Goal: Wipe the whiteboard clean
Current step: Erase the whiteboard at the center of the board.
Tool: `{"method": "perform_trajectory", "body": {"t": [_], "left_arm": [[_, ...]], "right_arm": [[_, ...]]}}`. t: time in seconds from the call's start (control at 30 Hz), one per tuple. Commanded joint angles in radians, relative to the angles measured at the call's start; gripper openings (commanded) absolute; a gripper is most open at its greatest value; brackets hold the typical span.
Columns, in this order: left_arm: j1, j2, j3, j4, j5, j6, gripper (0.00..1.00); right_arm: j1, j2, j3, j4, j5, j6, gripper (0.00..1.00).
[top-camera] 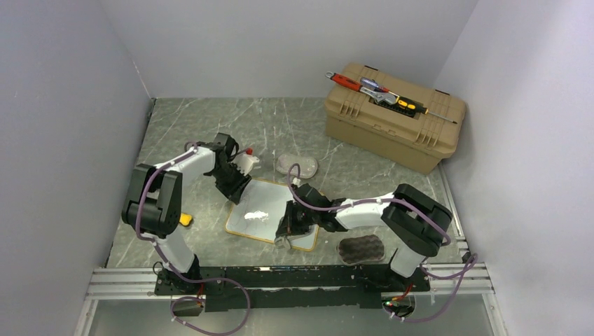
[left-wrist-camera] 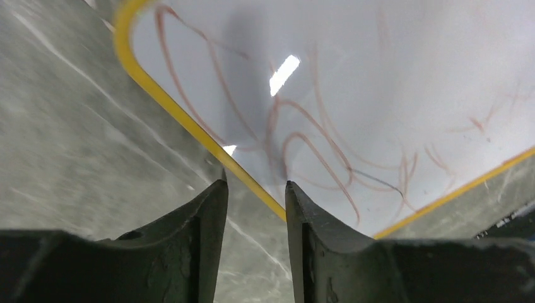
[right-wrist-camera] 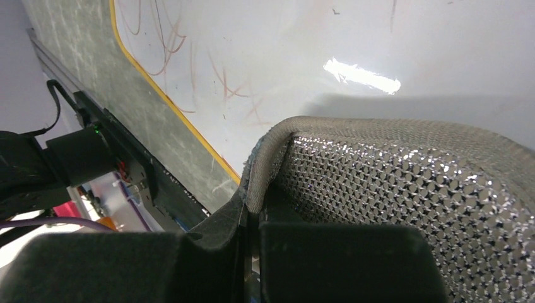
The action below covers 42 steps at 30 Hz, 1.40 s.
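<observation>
The whiteboard lies flat on the marble table, yellow-framed. Faint reddish scribbles still mark its surface. My left gripper hovers over the board's far-left corner. Its jaws are open over the yellow frame with nothing between them. My right gripper is at the board's near edge, shut on the edge of a grey mesh pad. The pad sits against the white surface.
A tan toolbox with hand tools on its lid stands at the back right. A dark mesh pad lies near the right arm's base. A pale pad and a small white bottle lie behind the board.
</observation>
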State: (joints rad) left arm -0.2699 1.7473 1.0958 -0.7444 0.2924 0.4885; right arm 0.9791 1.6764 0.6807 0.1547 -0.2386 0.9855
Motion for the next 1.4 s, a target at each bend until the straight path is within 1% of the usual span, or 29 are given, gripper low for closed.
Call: {"method": "perform_trajectory", "body": {"t": [0.0,0.07,0.13,0.2,0.33,0.37,0.4,0.5,0.53,0.6,0.63,0.67,0.8,0.9,0.97,1.03,1.1,1.13,1.27,1.37], "left_arm": [[0.003,-0.062,-0.089,-0.058,0.014,0.012,0.45],[0.003,-0.033,-0.121,-0.025,-0.001,0.018,0.41],[0.003,0.024,-0.122,-0.014,0.018,0.010,0.34],[-0.003,0.067,-0.101,-0.018,0.015,0.002,0.24],[-0.003,0.091,-0.084,-0.004,0.013,-0.008,0.05],[-0.003,0.100,-0.078,-0.007,0.013,-0.010,0.03],[-0.003,0.112,-0.072,-0.008,0.010,-0.013,0.03],[-0.003,0.135,-0.071,0.000,-0.008,-0.018,0.03],[-0.003,0.137,-0.072,0.004,-0.010,-0.019,0.03],[-0.003,0.141,-0.070,0.005,-0.017,-0.019,0.03],[-0.003,0.144,-0.068,0.002,-0.018,-0.019,0.03],[-0.003,0.149,-0.066,0.000,-0.021,-0.018,0.03],[-0.002,0.156,-0.071,0.006,-0.028,-0.012,0.03],[-0.002,0.153,-0.069,0.006,-0.030,-0.016,0.03],[-0.002,0.147,-0.067,0.004,-0.030,-0.017,0.03],[-0.002,0.142,-0.066,0.001,-0.027,-0.020,0.03],[-0.002,0.141,-0.059,-0.005,-0.015,-0.028,0.03],[-0.002,0.145,-0.055,-0.011,-0.006,-0.033,0.03],[-0.003,0.156,-0.039,-0.018,0.019,-0.049,0.03],[-0.004,0.163,-0.028,-0.023,0.026,-0.054,0.03]], "right_arm": [[-0.023,0.097,-0.100,-0.159,0.143,-0.031,0.00],[-0.026,0.083,-0.104,-0.171,0.159,-0.037,0.00],[-0.017,0.062,-0.077,-0.211,0.184,-0.053,0.00],[0.007,0.050,-0.030,-0.264,0.207,-0.069,0.00],[0.049,0.093,0.089,-0.260,0.164,-0.111,0.00],[0.063,0.124,0.133,-0.263,0.149,-0.127,0.00],[0.076,0.162,0.206,-0.269,0.139,-0.148,0.00],[0.105,0.285,0.360,-0.262,0.090,-0.183,0.00],[0.113,0.333,0.396,-0.258,0.071,-0.190,0.00],[0.118,0.365,0.422,-0.257,0.053,-0.183,0.00],[0.119,0.351,0.393,-0.235,0.055,-0.169,0.00],[0.118,0.314,0.330,-0.209,0.065,-0.146,0.00],[0.118,0.105,-0.001,-0.109,0.136,-0.039,0.00],[0.119,-0.010,-0.196,-0.077,0.158,0.034,0.00],[0.128,-0.058,-0.245,-0.082,0.176,0.051,0.00],[0.141,-0.081,-0.237,-0.098,0.192,0.050,0.00],[0.154,-0.055,-0.163,-0.109,0.192,0.025,0.00],[0.163,-0.007,-0.111,-0.116,0.187,0.007,0.00],[0.183,0.211,0.195,-0.149,0.147,-0.078,0.00],[0.190,0.358,0.406,-0.190,0.129,-0.099,0.00]]}}
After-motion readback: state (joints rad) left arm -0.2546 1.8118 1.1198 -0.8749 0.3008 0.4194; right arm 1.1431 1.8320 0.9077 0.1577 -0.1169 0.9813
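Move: The last red scribbles lie in the whiteboard's near left part, about 12 cm to the right hand's left and 5 cm ahead, some 1 cm below it; the board's middle is about 6 cm ahead and 3 cm left of that hand, the clear pouch some 22 cm ahead and 4 cm right. For the left hand, the spot on the board's left rim is about 3 cm back, 1 cm left and 1 cm below, with the yellow sponge 16 cm left and 6 cm back. The left hand slides back about 3 cm along the whiteboard's left rim, sinks a little and shuts its part-open fingers there, pinching the yellow frame and tipping about 10 degrees while it steadies the board. The right hand keeps its grip on the grey mesh pad, first all but still, then rubs along the board's near edge: left about 10 cm towards the scribbles, back right about as far while drawing some 4 cm nearer the base, then quickly left again with a slight forward drift. ##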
